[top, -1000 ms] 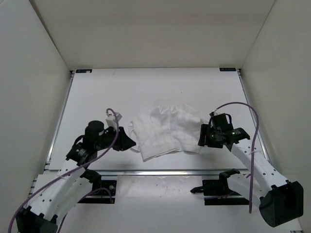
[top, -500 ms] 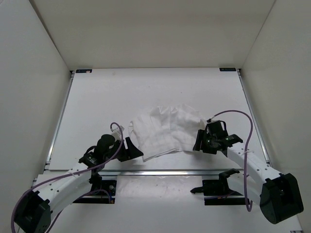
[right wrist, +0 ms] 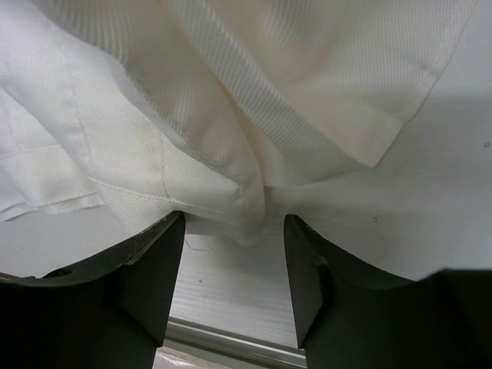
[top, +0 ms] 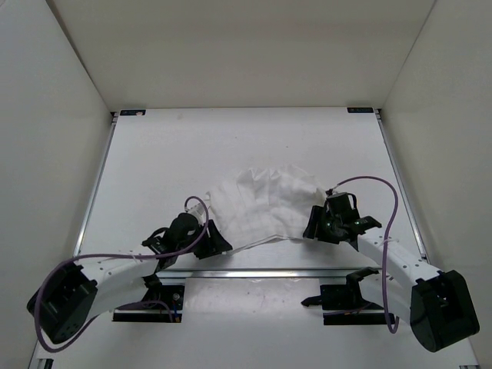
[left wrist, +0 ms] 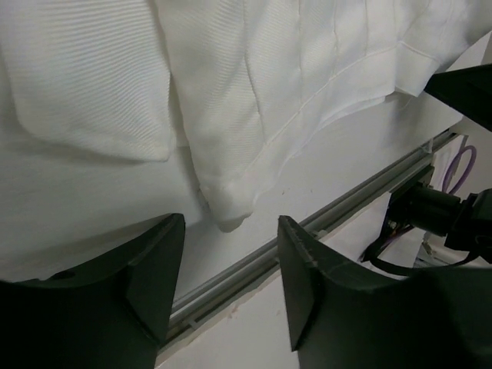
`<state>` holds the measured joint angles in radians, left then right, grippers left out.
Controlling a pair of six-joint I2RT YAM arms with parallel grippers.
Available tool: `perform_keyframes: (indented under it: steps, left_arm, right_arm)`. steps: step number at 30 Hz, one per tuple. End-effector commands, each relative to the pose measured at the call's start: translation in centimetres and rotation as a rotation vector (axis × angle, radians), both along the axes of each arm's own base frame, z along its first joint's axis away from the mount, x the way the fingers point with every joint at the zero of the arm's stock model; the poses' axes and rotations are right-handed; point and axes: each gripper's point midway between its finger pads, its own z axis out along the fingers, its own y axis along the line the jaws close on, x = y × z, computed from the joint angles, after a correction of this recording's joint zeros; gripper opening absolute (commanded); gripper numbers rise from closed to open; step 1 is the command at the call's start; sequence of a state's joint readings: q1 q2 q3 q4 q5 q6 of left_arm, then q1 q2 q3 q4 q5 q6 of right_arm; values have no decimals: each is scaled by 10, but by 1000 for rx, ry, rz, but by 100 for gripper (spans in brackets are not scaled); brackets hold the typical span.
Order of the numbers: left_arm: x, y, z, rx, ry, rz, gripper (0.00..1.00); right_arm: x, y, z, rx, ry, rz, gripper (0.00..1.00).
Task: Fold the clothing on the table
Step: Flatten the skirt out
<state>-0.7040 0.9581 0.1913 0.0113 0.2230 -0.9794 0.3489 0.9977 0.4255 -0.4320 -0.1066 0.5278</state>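
Observation:
The clothing (top: 265,201) is a white ribbed garment, rumpled in the near middle of the table (top: 184,146). My left gripper (top: 222,245) is low at its near left corner. In the left wrist view the left gripper (left wrist: 231,229) is open, and the hem corner of the clothing (left wrist: 254,100) ends just ahead of the dark fingers (left wrist: 150,269). My right gripper (top: 311,228) is at the near right corner. In the right wrist view the right gripper (right wrist: 234,223) is open, with a folded corner of the clothing (right wrist: 215,146) reaching between the fingertips and the fingers (right wrist: 315,277) apart from it.
The table's silver front rail (top: 269,270) runs just on the near side of both grippers and also shows as the rail (left wrist: 338,219) in the left wrist view. Purple cables (top: 369,184) loop over both arms. White walls enclose the table on three sides.
The left arm has swung right and down toward the front rail, bringing its gripper to the clothing's near left corner. The right gripper has shifted slightly left and nearer, to the near right corner.

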Motion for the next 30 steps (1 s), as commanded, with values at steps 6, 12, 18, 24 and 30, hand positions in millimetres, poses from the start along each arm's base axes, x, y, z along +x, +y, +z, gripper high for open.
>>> perform_keyframes:
  steps: [6,12,18,24,30]
  left_arm:
    - [18,-25,-5,68,-15,-33,36]
    - [33,-29,15,79,-78,-34,0]
    - [72,-25,92,75,-229,-11,0]
    - [103,-21,218,25,-458,17,0]
    - [92,-4,318,-61,-623,41,0]
  right_arm:
    - [7,2,-6,34,-41,7,32]
    - [11,7,17,45,-70,13,0]
    - [35,17,98,102,-205,67,0]
    - [50,41,216,161,-436,169,0]
    - [44,47,316,261,-611,226,0]
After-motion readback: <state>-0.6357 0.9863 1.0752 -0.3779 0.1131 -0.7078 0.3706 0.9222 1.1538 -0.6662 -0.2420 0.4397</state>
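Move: The skirt's near left corner lies just beyond the left hand, about 1 cm ahead, 2 cm right and 2 cm below; the table's front rail is some 6 cm back, level sideways. The near right corner is right between the right hand's open fingertips, about 1 cm below; the rail there is some 9 cm back. The skirt's far edge is about 19 cm ahead of the right hand and 10 cm left. Both hands pinch the skirt's near corners, then raise them almost 30 cm and forward, fingers tipping up 30 degrees. ##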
